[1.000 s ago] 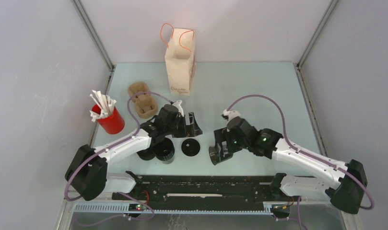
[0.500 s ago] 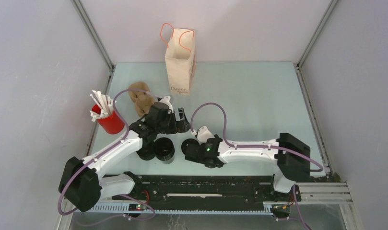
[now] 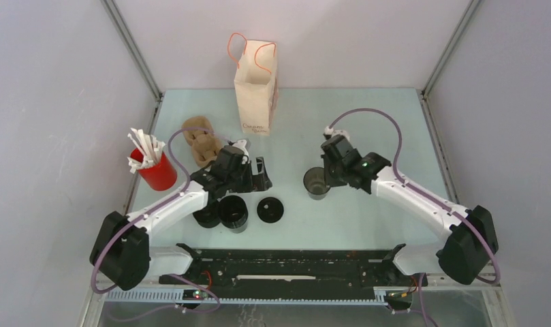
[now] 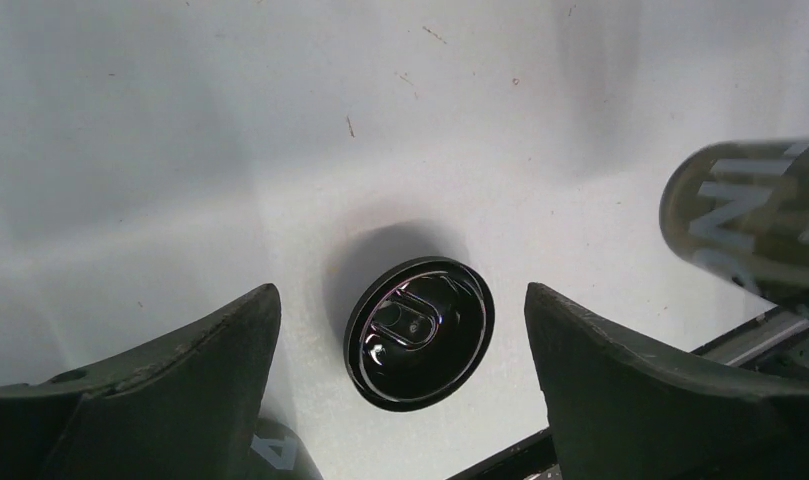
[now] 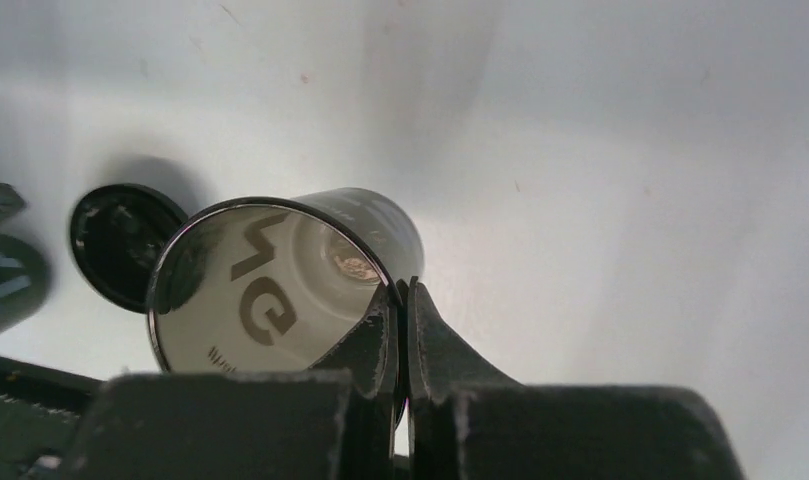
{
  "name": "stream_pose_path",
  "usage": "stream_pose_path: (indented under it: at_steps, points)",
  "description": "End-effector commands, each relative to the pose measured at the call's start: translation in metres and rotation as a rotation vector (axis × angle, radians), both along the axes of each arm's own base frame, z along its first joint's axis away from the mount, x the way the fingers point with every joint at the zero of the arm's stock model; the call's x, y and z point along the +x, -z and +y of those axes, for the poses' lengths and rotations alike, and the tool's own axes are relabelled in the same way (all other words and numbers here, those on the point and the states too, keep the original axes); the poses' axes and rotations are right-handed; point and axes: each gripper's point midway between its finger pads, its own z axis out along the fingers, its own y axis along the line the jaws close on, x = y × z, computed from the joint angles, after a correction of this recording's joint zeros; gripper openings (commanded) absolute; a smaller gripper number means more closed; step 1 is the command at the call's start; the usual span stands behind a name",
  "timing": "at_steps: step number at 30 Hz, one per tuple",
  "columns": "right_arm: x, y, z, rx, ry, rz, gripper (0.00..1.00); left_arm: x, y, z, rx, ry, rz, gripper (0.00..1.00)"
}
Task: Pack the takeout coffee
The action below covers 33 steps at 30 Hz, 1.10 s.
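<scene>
My right gripper (image 3: 325, 178) (image 5: 401, 300) is shut on the rim of an open, lidless black takeout coffee cup (image 3: 317, 182) (image 5: 280, 270), with one finger inside and one outside the wall. The cup is mid-table and slightly tilted. A loose black lid (image 3: 270, 210) (image 4: 420, 332) (image 5: 120, 245) lies flat on the table. My left gripper (image 3: 257, 176) (image 4: 400, 300) hovers above it, open, with its jaws either side of the lid and apart from it. Two more black cups (image 3: 233, 212) (image 3: 208, 218) stand beside the left arm.
A paper bag (image 3: 255, 88) with orange handles stands at the back centre. The brown pulp carrier (image 3: 199, 142) lies behind the left gripper, and a red cup (image 3: 156, 170) with white sticks stands at the left. A black rail (image 3: 293, 262) runs along the near edge.
My right gripper has shut on the cup's rim and now holds the cup further back and right, nearer the table's middle. The left gripper shifted a little left and stayed open.
</scene>
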Motion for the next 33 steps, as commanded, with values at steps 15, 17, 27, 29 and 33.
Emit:
stream_pose_path:
  at_steps: [15, 17, 27, 29, 33]
  points:
    - [0.021, 0.028, 0.023, 0.183, -0.166, 0.148, 0.04, 0.003, 0.037, -0.013, 0.281, 0.096, 0.098, 0.65]
    - [0.021, 0.032, 0.021, 0.164, -0.165, 0.154, 0.08, 0.002, 0.041, -0.013, 0.297, 0.1, 0.112, 0.61]
    - [0.02, 0.033, 0.024, 0.149, -0.177, 0.145, 0.23, -0.006, 0.049, -0.017, 0.348, 0.135, 0.133, 0.51]
    - [0.02, 0.034, 0.023, 0.146, -0.176, 0.148, 0.27, -0.008, 0.048, -0.018, 0.346, 0.142, 0.126, 0.55]
    - [0.02, 0.028, 0.023, 0.152, -0.176, 0.136, 0.42, -0.011, 0.051, -0.022, 0.341, 0.159, 0.141, 0.53]
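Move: From the left hand the lid lies about 5 cm back, 2 cm right and 9 cm below; the held clear cup is some 14 cm right, 3 cm back and 2 cm lower, and a black cup about 9 cm left, 8 cm back and 5 cm lower. The right hand already pinches the clear cup's rim; its table spot is level ahead-wise, 6 cm left, 13 cm below, with the lid 15 cm left, 1 cm back, 12 cm below. Left hand sinks some 7 cm towards the lid, half-closing; right lowers the clear cup about 4 cm, then opens. ##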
